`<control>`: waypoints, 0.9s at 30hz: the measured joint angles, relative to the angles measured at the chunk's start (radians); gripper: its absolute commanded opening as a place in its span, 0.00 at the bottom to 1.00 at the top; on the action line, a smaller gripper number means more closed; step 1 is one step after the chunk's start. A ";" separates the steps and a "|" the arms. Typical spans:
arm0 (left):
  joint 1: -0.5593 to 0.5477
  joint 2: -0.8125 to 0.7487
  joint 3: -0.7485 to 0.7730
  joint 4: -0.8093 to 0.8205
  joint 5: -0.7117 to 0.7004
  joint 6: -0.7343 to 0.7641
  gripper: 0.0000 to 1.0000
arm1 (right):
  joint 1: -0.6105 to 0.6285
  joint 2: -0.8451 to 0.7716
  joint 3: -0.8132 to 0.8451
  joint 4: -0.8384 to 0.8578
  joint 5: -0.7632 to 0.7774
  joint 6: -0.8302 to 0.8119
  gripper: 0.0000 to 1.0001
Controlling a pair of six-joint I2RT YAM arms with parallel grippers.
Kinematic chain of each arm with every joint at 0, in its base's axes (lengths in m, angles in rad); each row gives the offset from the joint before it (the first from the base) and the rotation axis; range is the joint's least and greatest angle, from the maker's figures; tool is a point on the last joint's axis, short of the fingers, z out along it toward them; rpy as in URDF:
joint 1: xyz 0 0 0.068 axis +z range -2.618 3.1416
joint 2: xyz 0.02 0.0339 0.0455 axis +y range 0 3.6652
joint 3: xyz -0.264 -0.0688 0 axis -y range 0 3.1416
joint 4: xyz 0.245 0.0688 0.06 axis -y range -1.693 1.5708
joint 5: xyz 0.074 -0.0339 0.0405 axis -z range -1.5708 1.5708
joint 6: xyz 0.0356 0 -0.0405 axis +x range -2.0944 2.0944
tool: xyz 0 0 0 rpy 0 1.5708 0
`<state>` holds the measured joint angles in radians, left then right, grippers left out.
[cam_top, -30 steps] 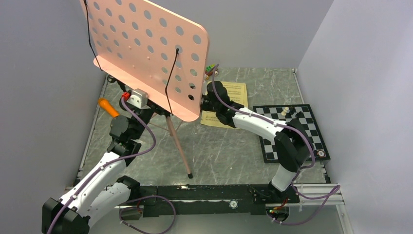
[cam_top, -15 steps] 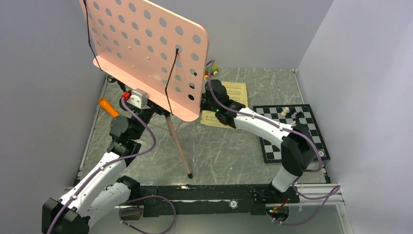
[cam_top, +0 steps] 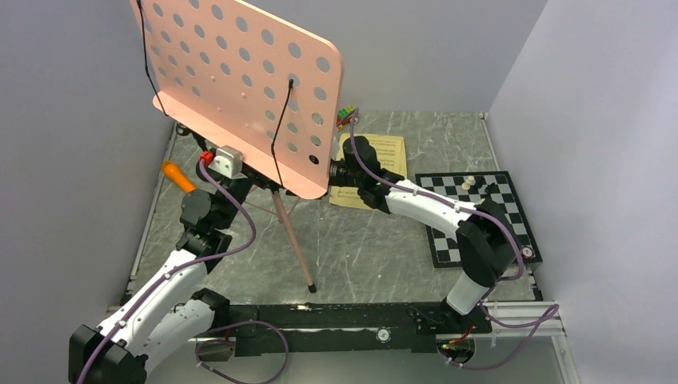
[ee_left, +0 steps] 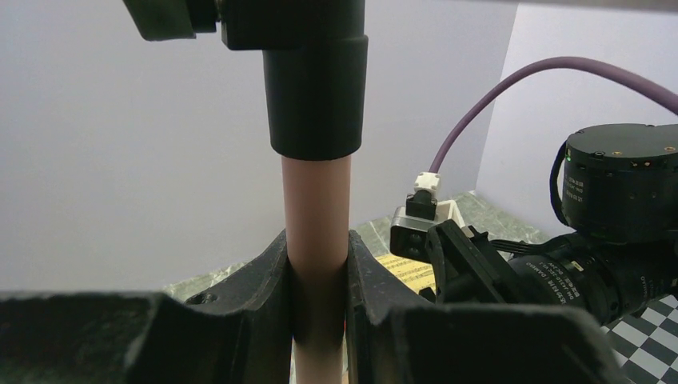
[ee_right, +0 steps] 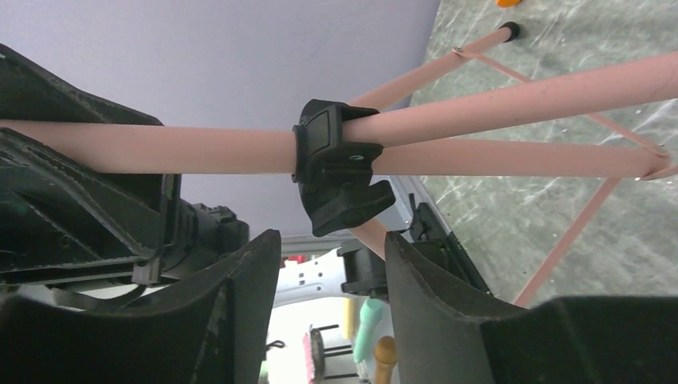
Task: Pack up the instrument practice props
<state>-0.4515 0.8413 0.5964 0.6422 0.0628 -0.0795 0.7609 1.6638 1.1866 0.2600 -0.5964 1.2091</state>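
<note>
The tall pink perforated music stand (cam_top: 240, 88) stands at the back left on its tripod legs (cam_top: 294, 244). My left gripper (ee_left: 317, 264) is shut on the stand's pink pole (ee_left: 316, 200), just below a black collar (ee_left: 316, 88). My right gripper (ee_right: 332, 264) is open, its jaws just below the black clamp knob (ee_right: 340, 172) on the pole, not touching it. In the top view it (cam_top: 329, 172) sits at the desk's lower right corner. The orange toy microphone (cam_top: 177, 176) is at the left. Yellow sheet-music pages (cam_top: 382, 152) lie under the right arm. The mic stand is hidden.
A black-and-white chessboard (cam_top: 488, 228) with a few pieces lies at the right. Small block toy cars (cam_top: 345, 115) sit at the back behind the stand's desk. Grey walls close in the left, back and right sides.
My right gripper has shifted slightly beside the stand's lower right corner and its elbow has moved a little right. The left arm and the stand have not moved.
</note>
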 measured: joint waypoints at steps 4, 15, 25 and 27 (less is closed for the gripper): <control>0.000 0.000 0.000 0.000 0.000 0.000 0.00 | 0.000 0.007 -0.004 0.047 -0.012 0.066 0.52; -0.002 0.000 0.000 0.000 -0.004 0.001 0.00 | -0.003 0.070 -0.002 0.121 -0.013 0.180 0.36; -0.004 0.000 0.000 0.002 -0.008 0.005 0.00 | -0.006 0.070 0.004 0.105 -0.016 0.193 0.00; -0.004 0.000 0.000 0.003 -0.009 0.005 0.00 | -0.006 0.069 0.015 0.082 -0.015 0.166 0.00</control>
<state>-0.4553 0.8417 0.5968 0.6453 0.0540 -0.0750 0.7544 1.7332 1.2015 0.3420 -0.6117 1.3754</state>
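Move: Just ahead of the right hand's open fingertips, which point left, sits the black clamp knob on the music stand's collar, about 2 cm to the left and 1 cm forward, level in height. The stand's pink pole is some 3 cm forward and 4 cm left; the left gripper holds it about 11 cm above the right hand. From the left hand, the knob is roughly 11 cm below, 3 cm back and 2 cm right. Reaching back in to take a fresh grip on the clamp knob, the right hand lifts about 1 cm and sinks again as it eases 1 cm left and 1 cm forward, rolling around its finger line by nearly 10 degrees, forward side down. Its fingers close from roughly half open and pinch the knob between their tips. The left hand keeps its hold on the pole. ##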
